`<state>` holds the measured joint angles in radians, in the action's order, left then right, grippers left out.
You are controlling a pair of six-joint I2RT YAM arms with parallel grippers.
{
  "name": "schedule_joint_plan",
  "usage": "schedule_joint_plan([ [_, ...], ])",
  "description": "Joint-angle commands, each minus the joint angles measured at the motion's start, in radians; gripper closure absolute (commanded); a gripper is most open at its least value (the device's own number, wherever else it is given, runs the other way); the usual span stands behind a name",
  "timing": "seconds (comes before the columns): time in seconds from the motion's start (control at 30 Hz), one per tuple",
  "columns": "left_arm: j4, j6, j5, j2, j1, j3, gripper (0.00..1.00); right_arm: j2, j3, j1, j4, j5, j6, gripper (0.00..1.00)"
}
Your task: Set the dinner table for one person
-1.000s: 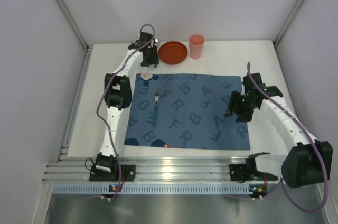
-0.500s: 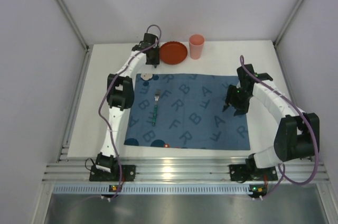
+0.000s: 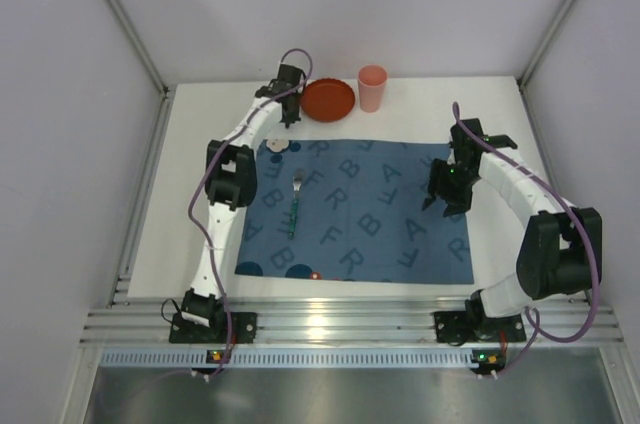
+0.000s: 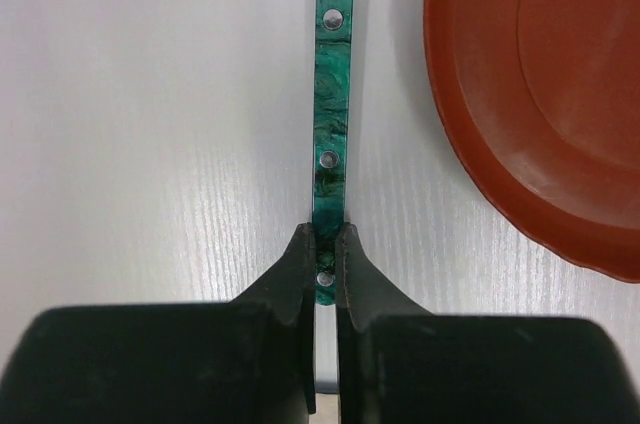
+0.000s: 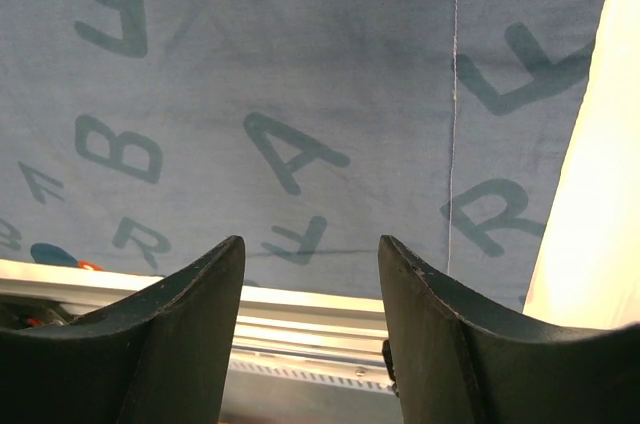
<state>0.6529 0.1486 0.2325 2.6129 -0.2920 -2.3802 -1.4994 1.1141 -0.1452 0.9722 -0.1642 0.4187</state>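
Note:
My left gripper (image 4: 321,244) is shut on the end of a green marbled cutlery handle (image 4: 332,94) with steel rivets, which lies flat on the white dinner table (image 4: 150,94) just left of the red plate (image 4: 540,94). Its steel part runs out of view at the top. From above, the left gripper (image 3: 290,116) sits at the plate's (image 3: 328,100) left rim. A green-handled fork (image 3: 295,204) lies on the blue letter mat (image 3: 370,214). My right gripper (image 3: 443,206) hangs open over the mat's (image 5: 300,64) right side, with nothing between its fingers.
A pink cup (image 3: 372,88) stands right of the plate at the back edge. A small white round thing (image 3: 279,145) rests at the mat's back left corner. The aluminium rail (image 3: 330,324) runs along the near edge, and the enclosure walls stand close on both sides.
The left gripper slid right toward the plate and closed on the green handle. The right arm swung its elbow inward; its gripper stayed open over the mat's right side.

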Motion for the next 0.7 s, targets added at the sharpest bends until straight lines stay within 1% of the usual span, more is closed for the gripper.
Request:
schedule_joint_plan([
  [0.0, 0.148, 0.040, 0.005, 0.049, 0.042, 0.033, 1.00, 0.019, 0.029, 0.015, 0.003, -0.017, -0.034, 0.44],
  [0.03, 0.145, 0.057, 0.005, 0.036, 0.051, 0.035, 1.00, 0.024, 0.030, 0.015, 0.002, -0.018, -0.034, 0.43],
  [0.17, 0.065, 0.077, 0.002, -0.120, 0.053, 0.073, 1.00, 0.060, 0.053, 0.016, -0.001, -0.012, -0.023, 0.44],
  [0.23, 0.045, 0.136, -0.050, -0.161, 0.053, 0.062, 1.00, 0.080, 0.084, 0.024, 0.003, -0.024, 0.005, 0.44],
  [0.27, 0.044, 0.153, -0.079, -0.195, 0.048, 0.043, 1.00, 0.082, 0.101, 0.033, 0.008, -0.090, 0.015, 0.44],
  [0.33, 0.059, 0.199, -0.104, -0.235, 0.024, 0.036, 1.00, 0.090, 0.154, 0.055, 0.017, -0.158, 0.066, 0.44],
  [0.37, 0.062, 0.209, -0.104, -0.285, 0.013, 0.061, 1.00, 0.097, 0.174, 0.055, 0.019, -0.203, 0.083, 0.43],
  [0.4, 0.056, 0.219, -0.093, -0.318, -0.001, 0.084, 1.00, 0.111, 0.214, 0.055, 0.020, -0.219, 0.112, 0.42],
  [0.43, 0.051, 0.254, -0.097, -0.383, -0.025, 0.142, 1.00, 0.122, 0.231, 0.055, 0.025, -0.234, 0.126, 0.41],
  [0.5, 0.048, 0.288, -0.084, -0.448, -0.059, 0.200, 1.00, 0.155, 0.274, 0.055, 0.046, -0.236, 0.147, 0.40],
  [0.53, 0.059, 0.330, -0.050, -0.509, -0.102, 0.258, 1.00, 0.178, 0.285, 0.055, 0.059, -0.233, 0.155, 0.39],
  [0.57, 0.062, 0.348, -0.036, -0.542, -0.128, 0.289, 1.00, 0.195, 0.291, 0.055, 0.069, -0.232, 0.161, 0.39],
  [0.6, 0.065, 0.371, -0.009, -0.572, -0.188, 0.324, 1.00, 0.211, 0.294, 0.055, 0.086, -0.233, 0.167, 0.39],
  [0.63, 0.059, 0.422, 0.001, -0.629, -0.218, 0.393, 1.00, 0.231, 0.293, 0.055, 0.092, -0.232, 0.172, 0.39],
  [0.67, 0.054, 0.445, 0.014, -0.655, -0.252, 0.426, 1.00, 0.270, 0.291, 0.056, 0.100, -0.230, 0.183, 0.39],
])
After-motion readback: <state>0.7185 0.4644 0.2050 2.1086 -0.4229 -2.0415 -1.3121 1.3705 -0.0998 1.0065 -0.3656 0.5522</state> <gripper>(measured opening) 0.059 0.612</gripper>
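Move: Some 29 cm back and 20 cm to the right of the left hand, about 1 cm lower, lies the middle of the placemat, where the held spoon is headed. The plate is about 8 cm ahead and 12 cm right of that hand, the cup 9 cm ahead and 26 cm right; the fork lies 29 cm back, 2 cm right. From the right hand, the placemat's middle is some 6 cm ahead, 22 cm left and 8 cm below. Keeping its pinch on the spoon's handle end, the left hand edges about 2 cm left, then climbs some 15 cm, drawing back and swinging right towards the placemat, its left side dipping slightly. The empty right hand, fingers still open, rises about 14 cm off the placemat's right side, its fingers tilting forward and left. ##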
